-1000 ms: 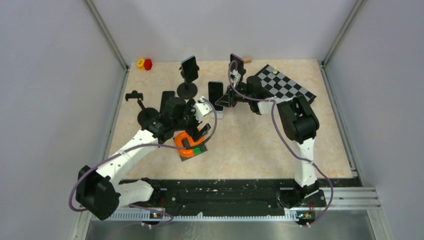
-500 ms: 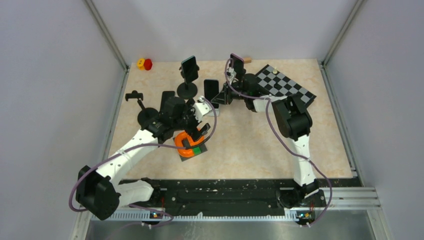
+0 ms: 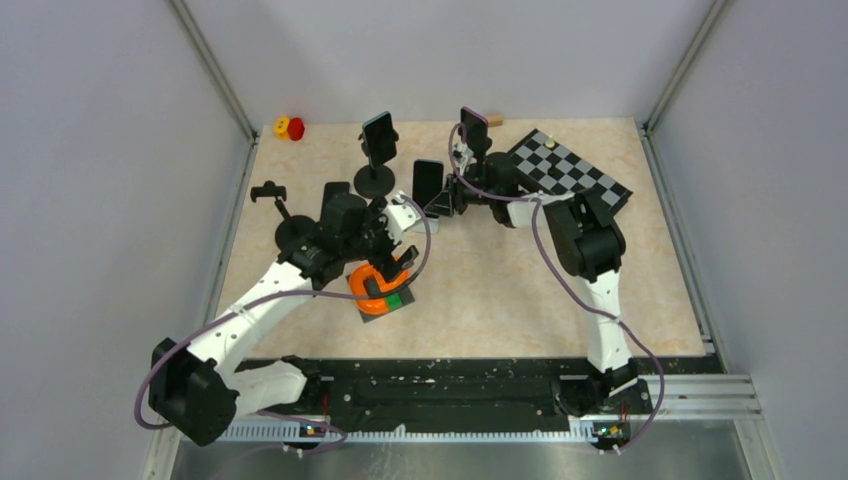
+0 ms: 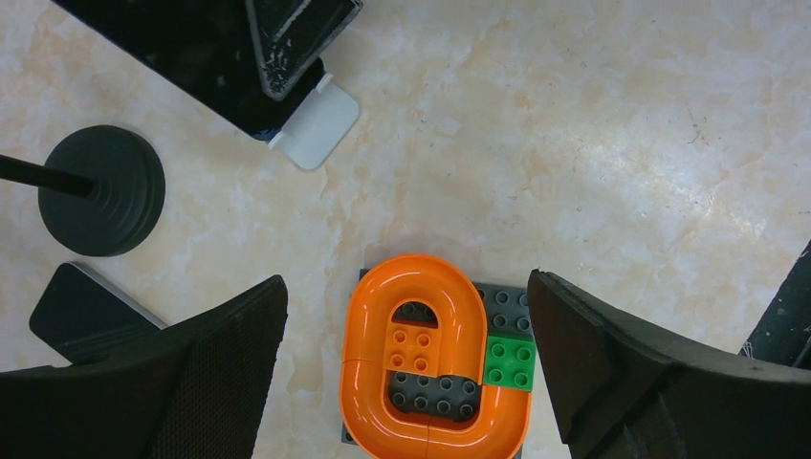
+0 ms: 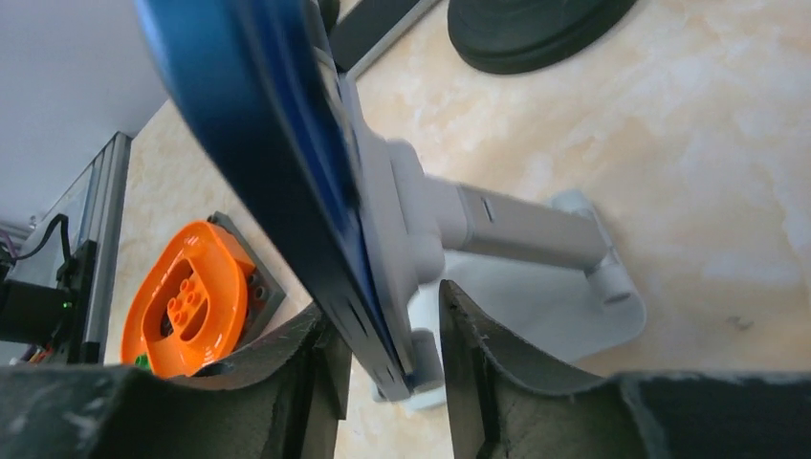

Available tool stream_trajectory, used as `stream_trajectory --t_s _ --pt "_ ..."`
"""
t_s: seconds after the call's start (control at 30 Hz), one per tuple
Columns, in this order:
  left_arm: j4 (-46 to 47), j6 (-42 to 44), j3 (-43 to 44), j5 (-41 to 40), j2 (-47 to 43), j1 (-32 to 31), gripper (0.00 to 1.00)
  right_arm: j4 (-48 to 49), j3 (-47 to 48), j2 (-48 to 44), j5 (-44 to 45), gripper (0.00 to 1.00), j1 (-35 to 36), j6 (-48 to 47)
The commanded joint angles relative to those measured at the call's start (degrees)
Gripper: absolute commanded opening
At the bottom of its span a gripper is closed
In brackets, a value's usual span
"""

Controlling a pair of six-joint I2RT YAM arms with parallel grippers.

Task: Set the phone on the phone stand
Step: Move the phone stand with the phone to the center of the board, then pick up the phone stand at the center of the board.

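A dark blue phone [image 5: 268, 143] leans upright on the white phone stand [image 5: 516, 229], its lower edge in the stand's lip. My right gripper [image 5: 387, 330] straddles that lower edge, open, with a gap showing on the stand side. From above, the phone [image 3: 428, 182] stands just left of the right gripper [image 3: 447, 200], with the white stand [image 3: 403, 208] under it. My left gripper [image 4: 402, 287] hangs wide open above an orange brick track [image 4: 430, 359], holding nothing. The left wrist view shows the stand's white base [image 4: 320, 122].
Black round-based stands rise at the back: one [image 3: 377, 150] and another [image 3: 474, 127] carry phones, and a third [image 3: 290, 232] has a bare clamp. A chessboard [image 3: 565, 170] lies back right. A red and yellow toy [image 3: 290, 127] sits back left. Another dark phone [image 4: 81, 308] lies flat.
My right gripper carried the phone a little left and back onto the white stand, and its jaws have parted. The left arm has barely shifted.
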Motion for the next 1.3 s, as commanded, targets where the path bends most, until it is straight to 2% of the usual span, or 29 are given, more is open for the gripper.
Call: stream_trajectory --t_s 0.0,0.33,0.53,0.77,0.93,1.27 --pt "1.03 0.18 -0.08 0.91 -2.55 0.21 0.99 -1.79 -1.58 -4.62 0.82 0.42 0.58 -2.80" --pt "1.28 -1.02 -0.05 -1.33 -3.18 0.66 0.99 -4.70 -6.95 -10.64 2.74 0.58 0.86 -6.03" --pt "1.81 -4.65 1.35 -5.14 -2.08 4.03 0.99 -9.06 -12.47 -16.25 4.57 0.65 2.08 -10.02" --pt "-0.36 -10.59 5.33 -11.07 -0.51 9.11 0.99 -17.32 -19.03 -22.69 7.93 0.68 3.97 -17.14" --pt "-1.13 -12.32 7.02 -10.61 -1.60 12.64 0.99 -19.21 -22.82 -27.16 10.97 0.69 4.08 -21.81" --pt "-1.30 -11.85 5.45 -9.91 -3.41 13.10 0.99 -22.52 -20.23 -28.18 12.19 0.70 3.84 -24.82"
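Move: The right fingers, already loosening, are around the lower right edge of the phone on the pale phone stand; the pair's middle is about 3 cm ahead, 3 cm left and slightly above that hand. The right black stand's base is some 8 cm ahead and 13 cm right, the left one's 8 cm ahead and 19 cm left, and the orange track about 23 cm back and 17 cm left. From the left hand, the phone-laden stand is roughly 14 cm ahead, 7 cm right and lower. The right fingers open wider and let go of the phone and stand, the hand first dipping about 2 cm and coming back up, then drawing back some 10 cm and right about 5, away from them, as its fingertips tip down roughly 20 degrees. The open, empty left hand swings left and forward, also rising, and turns counter-clockwise, getting clear of the stand. ##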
